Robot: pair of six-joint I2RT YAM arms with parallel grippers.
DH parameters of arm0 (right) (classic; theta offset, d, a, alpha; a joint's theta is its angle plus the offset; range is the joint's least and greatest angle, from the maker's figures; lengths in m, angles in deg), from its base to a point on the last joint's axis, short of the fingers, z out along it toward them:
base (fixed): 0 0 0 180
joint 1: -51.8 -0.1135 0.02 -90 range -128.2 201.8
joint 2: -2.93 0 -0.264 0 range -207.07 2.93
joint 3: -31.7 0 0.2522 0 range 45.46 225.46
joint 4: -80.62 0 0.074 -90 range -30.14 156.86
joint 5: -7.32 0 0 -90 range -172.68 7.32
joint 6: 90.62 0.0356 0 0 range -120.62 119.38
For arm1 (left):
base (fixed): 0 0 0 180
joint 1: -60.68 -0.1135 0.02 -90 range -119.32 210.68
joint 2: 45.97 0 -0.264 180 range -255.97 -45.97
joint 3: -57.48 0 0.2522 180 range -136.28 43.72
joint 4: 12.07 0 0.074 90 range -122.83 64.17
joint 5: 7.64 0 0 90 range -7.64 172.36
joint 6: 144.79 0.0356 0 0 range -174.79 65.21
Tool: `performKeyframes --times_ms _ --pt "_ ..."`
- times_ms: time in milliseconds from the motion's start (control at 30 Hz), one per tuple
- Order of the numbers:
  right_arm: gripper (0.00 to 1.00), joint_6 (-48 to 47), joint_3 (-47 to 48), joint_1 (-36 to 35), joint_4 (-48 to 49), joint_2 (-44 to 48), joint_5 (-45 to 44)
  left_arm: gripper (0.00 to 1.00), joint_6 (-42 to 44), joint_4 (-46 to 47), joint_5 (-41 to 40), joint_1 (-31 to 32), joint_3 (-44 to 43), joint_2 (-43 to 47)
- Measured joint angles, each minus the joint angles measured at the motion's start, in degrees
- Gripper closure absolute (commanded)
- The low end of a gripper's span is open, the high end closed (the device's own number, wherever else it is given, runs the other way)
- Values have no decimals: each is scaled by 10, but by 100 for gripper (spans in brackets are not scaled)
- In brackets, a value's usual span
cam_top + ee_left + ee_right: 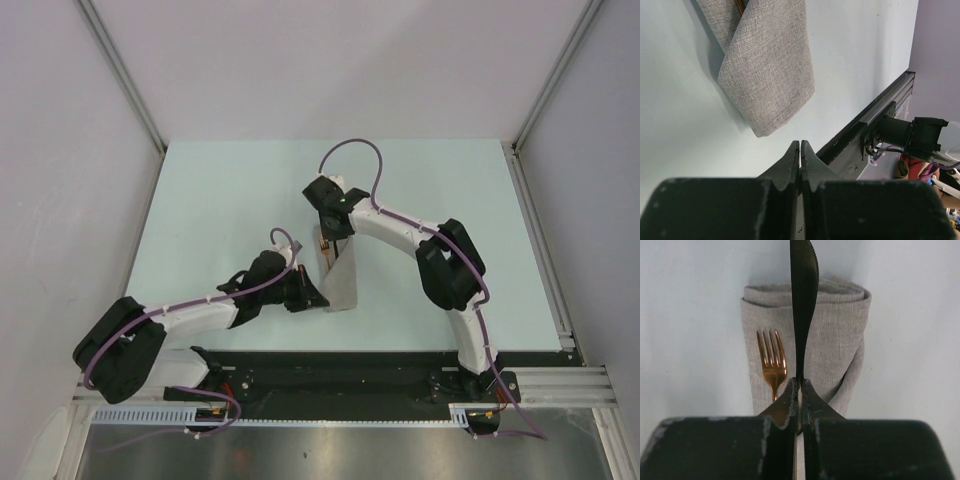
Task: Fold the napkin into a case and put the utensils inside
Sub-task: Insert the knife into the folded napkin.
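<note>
The napkin (343, 282) lies as a narrow folded case (840, 340) in the middle of the pale table, its near end straight (770, 70). The copper-orange fork (771, 365) rests on the cloth, tines pointing away from the right wrist camera; its lower handle is hidden behind the fingers. My right gripper (800, 385) is shut on the thin black utensil (804, 305), which shows its flat side above the cloth. It hovers over the case's far end (335, 228). My left gripper (800, 145) is shut and empty, just off the case's near left corner (312, 293).
A black rail (350, 365) runs along the table's near edge, close to the left gripper (865, 125). Grey walls with metal posts (120, 75) close in the left, right and back sides. The right arm's elbow (450, 265) stands right of the napkin.
</note>
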Motion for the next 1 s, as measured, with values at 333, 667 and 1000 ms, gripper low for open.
performKeyframes --times_ms 333,667,1000 --pt "100 30 -63 -15 2 30 13 94 0 0 -1 0 4 10" --pt "100 51 -88 -18 9 32 24 94 0 0 -1 0 7 16" --pt "100 66 -116 -24 16 43 30 93 0 -2 -1 0 8 20"
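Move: The right hand holds the knife at its neck, blade forward and handle back. The napkin's pocket mouth, the slanting flap edge, lies about 5 cm behind that hand and 5 cm below it, in line sideways. The fork's tines lie 1 cm ahead of the hand and 3 cm to its left, and the napkin's far edge is some 6 cm straight ahead, both 5 cm lower. From the left hand the mouth is roughly 10 cm ahead, 3 cm right, 5 cm below. Keeping the knife pinched at its neck, the right hand draws it back about 5 cm, handle first, towards and into the napkin's pocket beside the fork, while sinking some 3 cm. Most of this comes quickly at first, then it eases into a slow creep back and down, the wrist tipping the blade end down slightly. ##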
